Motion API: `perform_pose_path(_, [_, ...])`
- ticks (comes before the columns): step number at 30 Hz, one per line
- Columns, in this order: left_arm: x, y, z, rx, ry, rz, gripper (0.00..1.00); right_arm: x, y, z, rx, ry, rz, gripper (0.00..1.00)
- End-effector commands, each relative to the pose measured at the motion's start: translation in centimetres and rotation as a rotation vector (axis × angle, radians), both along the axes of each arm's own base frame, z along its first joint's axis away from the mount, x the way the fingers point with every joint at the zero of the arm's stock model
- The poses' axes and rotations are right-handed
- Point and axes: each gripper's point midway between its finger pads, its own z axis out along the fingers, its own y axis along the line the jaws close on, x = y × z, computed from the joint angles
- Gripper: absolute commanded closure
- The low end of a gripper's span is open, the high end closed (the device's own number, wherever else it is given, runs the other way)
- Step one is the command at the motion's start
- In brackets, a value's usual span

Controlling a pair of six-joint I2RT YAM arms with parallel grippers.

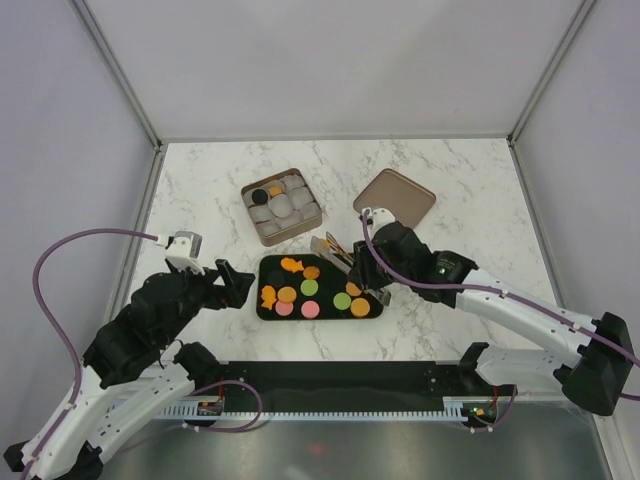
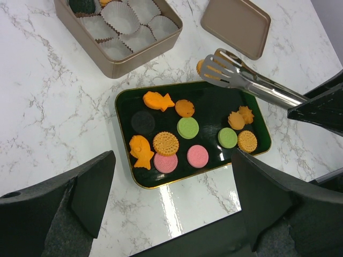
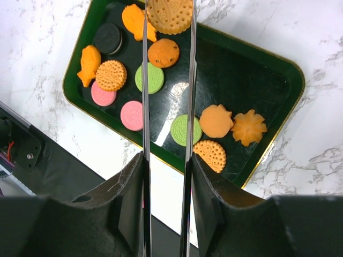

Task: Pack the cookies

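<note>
Several cookies (image 1: pixel 309 288), round discs in orange, green, pink and black plus orange fish and flower shapes, lie on a dark green tray (image 1: pixel 330 270); they also show in the left wrist view (image 2: pixel 188 127) and the right wrist view (image 3: pixel 148 78). My right gripper (image 1: pixel 368 272) (image 3: pixel 167 166) is shut on metal tongs (image 1: pixel 335 252) (image 3: pixel 146 107). The tongs' tips pinch a round orange cookie (image 3: pixel 169 15) (image 2: pixel 200 65) above the tray's far edge. My left gripper (image 1: pixel 235 282) (image 2: pixel 171 182) is open and empty, near the tray's left end.
A tan tin (image 1: pixel 316 212) (image 2: pixel 134 56) with pale paper cups stands behind the tray; one cup holds a black cookie (image 1: pixel 262 195), another an orange one (image 1: pixel 275 188). Its lid (image 1: pixel 394 197) (image 2: pixel 236 24) lies to the right. Side walls enclose the marble table.
</note>
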Motion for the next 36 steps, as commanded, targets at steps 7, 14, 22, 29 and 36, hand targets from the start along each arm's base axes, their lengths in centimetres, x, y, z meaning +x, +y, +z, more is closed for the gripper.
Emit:
perform_pose_path(7, [0.5, 0.1, 0.7, -0.032, -0.026, 0.03, 0.03, 7.0, 3.6, 6.5, 0.017, -0.159, -0.01, 0.6])
perform_pose_path(14, [0.5, 0.1, 0.8, -0.033, -0.027, 0.034, 0.03, 14.7, 7.2, 6.1, -0.011, -0.206, -0.025, 0.61])
perform_pose_path(22, [0.5, 0.1, 0.8, -0.035, -0.028, 0.032, 0.03, 21.1, 11.5, 2.7, -0.038, -0.193, -0.029, 0.61])
perform_pose_path(29, [0.4, 0.1, 0.9, -0.038, -0.031, 0.031, 0.03, 23.7, 11.7, 0.5, -0.091, -0.204, -0.101, 0.62])
perform_pose_path(36, [0.4, 0.0, 0.7, -0.032, -0.026, 0.027, 0.03, 24.7, 10.5, -1.0, -0.118, -0.208, -0.166, 0.61])
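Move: Ahead of the right hand by about 32 cm, 16 cm to its left and 16 below, is the empty paper cup in the cookie box's far right corner; its tongs already hold a round cookie. The orange cookie in the box sits about 4 cm left of that cup and 2 nearer; the green tray's middle is some 4 cm ahead of the hand and 10 left; the lid about 27 ahead and 8 right. From the left hand the cup is roughly 36 cm ahead, 10 right and 25 below. Carrying the round cookie in the tongs, the right hand rises another 5 cm off the green tray while swinging some 22 cm forward and 10 cm left to the box, then sinks about 8 cm from the top of that arc towards the empty corner cup. The wrist turns only slightly, roughly 10 degrees, and the fingers keep their squeeze on the tongs. ##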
